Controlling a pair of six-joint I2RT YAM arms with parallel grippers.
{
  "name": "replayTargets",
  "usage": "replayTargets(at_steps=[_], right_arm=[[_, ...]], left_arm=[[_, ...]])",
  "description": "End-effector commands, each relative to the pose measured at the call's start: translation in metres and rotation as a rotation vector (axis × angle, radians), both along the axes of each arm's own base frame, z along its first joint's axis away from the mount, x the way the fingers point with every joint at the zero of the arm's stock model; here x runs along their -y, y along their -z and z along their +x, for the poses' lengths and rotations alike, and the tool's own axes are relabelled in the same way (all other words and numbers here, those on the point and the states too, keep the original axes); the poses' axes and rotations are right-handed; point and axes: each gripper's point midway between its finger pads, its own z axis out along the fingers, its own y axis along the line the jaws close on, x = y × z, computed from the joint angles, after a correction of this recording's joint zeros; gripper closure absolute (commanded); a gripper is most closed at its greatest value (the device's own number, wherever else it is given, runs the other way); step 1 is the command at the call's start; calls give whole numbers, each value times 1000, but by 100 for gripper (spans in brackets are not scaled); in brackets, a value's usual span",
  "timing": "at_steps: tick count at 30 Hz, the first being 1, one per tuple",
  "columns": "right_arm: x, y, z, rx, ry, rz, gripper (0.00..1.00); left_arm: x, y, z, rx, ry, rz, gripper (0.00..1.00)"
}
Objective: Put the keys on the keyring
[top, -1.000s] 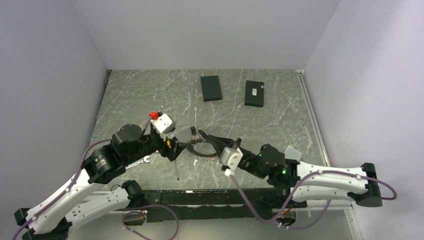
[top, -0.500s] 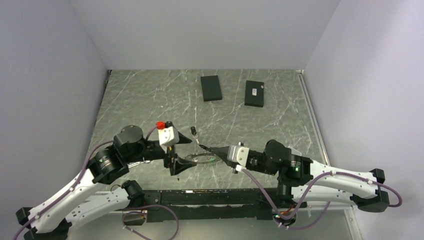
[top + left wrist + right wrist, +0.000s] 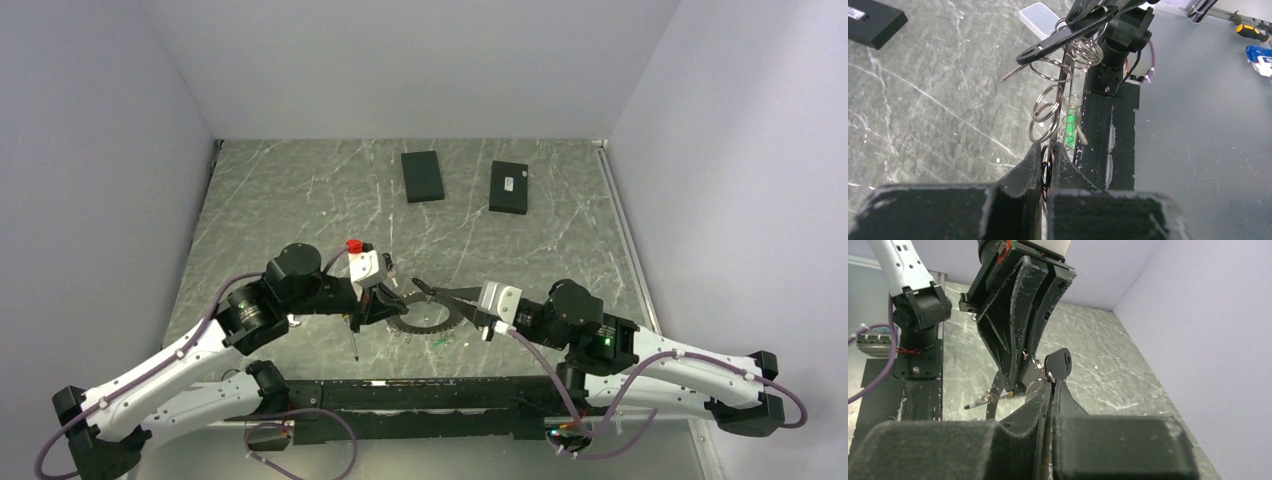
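The keyring (image 3: 430,330), a large flat grey ring with a green tag (image 3: 441,341), sits low between both arms at the front middle. My left gripper (image 3: 388,300) meets it from the left. In the left wrist view that gripper (image 3: 1048,152) is shut on thin small rings at the end of a chain of silver split rings (image 3: 1045,112), beside the green tag (image 3: 1070,122). My right gripper (image 3: 420,288) comes in from the right. In its wrist view it (image 3: 1052,385) is shut on a key, whose black head (image 3: 1058,364) pokes out past the fingertips. The blade is hidden.
A black-and-yellow screwdriver (image 3: 353,340) lies on the table just below the left gripper. Two black boxes (image 3: 422,176) (image 3: 509,187) lie at the back. A small white box (image 3: 1040,17) lies beyond the ring in the left wrist view.
The left gripper has moved right to the keyring and shut on its small rings. The right gripper has drawn back to the right, still shut, and the ring now sits lower.
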Motion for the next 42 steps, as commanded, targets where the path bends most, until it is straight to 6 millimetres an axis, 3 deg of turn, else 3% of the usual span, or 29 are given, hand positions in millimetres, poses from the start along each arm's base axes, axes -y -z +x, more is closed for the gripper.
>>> replayTargets(at_steps=[1,3,4,6,7,11,15,19,21,25,30,35,37,42], right_arm=[[1,-12,-2,-31,-1,86,100],[5,1,9,-58,70,72,99],[7,10,14,-74,103,58,93],[10,27,24,-115,167,20,70],[11,37,29,-134,200,-7,63],[24,60,58,-191,411,-50,55],[23,57,71,-202,493,-24,53],[5,41,58,-189,370,28,50],[-2,30,48,-177,293,46,47],[5,14,49,-200,273,131,38],[19,23,75,-317,369,127,35],[24,33,100,-436,471,113,34],[20,42,99,-474,458,80,34],[17,35,89,-486,391,109,34]], left_arm=[[-1,-25,14,45,-65,-31,100],[-13,-28,19,61,-120,6,100],[-19,-32,22,70,-158,17,100],[-33,-34,28,122,-207,69,100],[-41,-36,29,132,-229,100,100],[-70,-28,40,126,-323,302,100],[-75,-12,40,51,-314,454,100],[-64,22,18,-206,-220,615,100],[-59,30,6,-335,-197,661,100],[-49,28,7,-400,-266,551,100],[-41,22,16,-580,-349,375,100],[-32,17,44,-884,-484,236,100],[-22,13,54,-977,-508,182,100],[-5,-3,72,-1111,-533,44,100]])
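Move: My left hand already grips one small loop of the big keyring; the keyring's middle hangs about 5 cm to its right and 3 cm below, level fore and aft. From my right hand that middle is some 2 cm left and 8 cm below, the black-headed key at its closed fingertips about 3 cm left. On the table, some 25 cm below my left hand, a loose key lies about 24 cm ahead and 2 cm left, the screwdriver about 10 cm ahead and 11 cm left. I let go at the keyring with my right fingers, spreading them to about two-thirds, and go some 10 cm forward and 6 cm down, backing briefly midway. My left hand keeps its pinch and carries the keyring up and out forward-left, dips about 9 cm, then pushes forward and rightward, tipping over by more than 50 degrees and swinging counter-clockwise. ##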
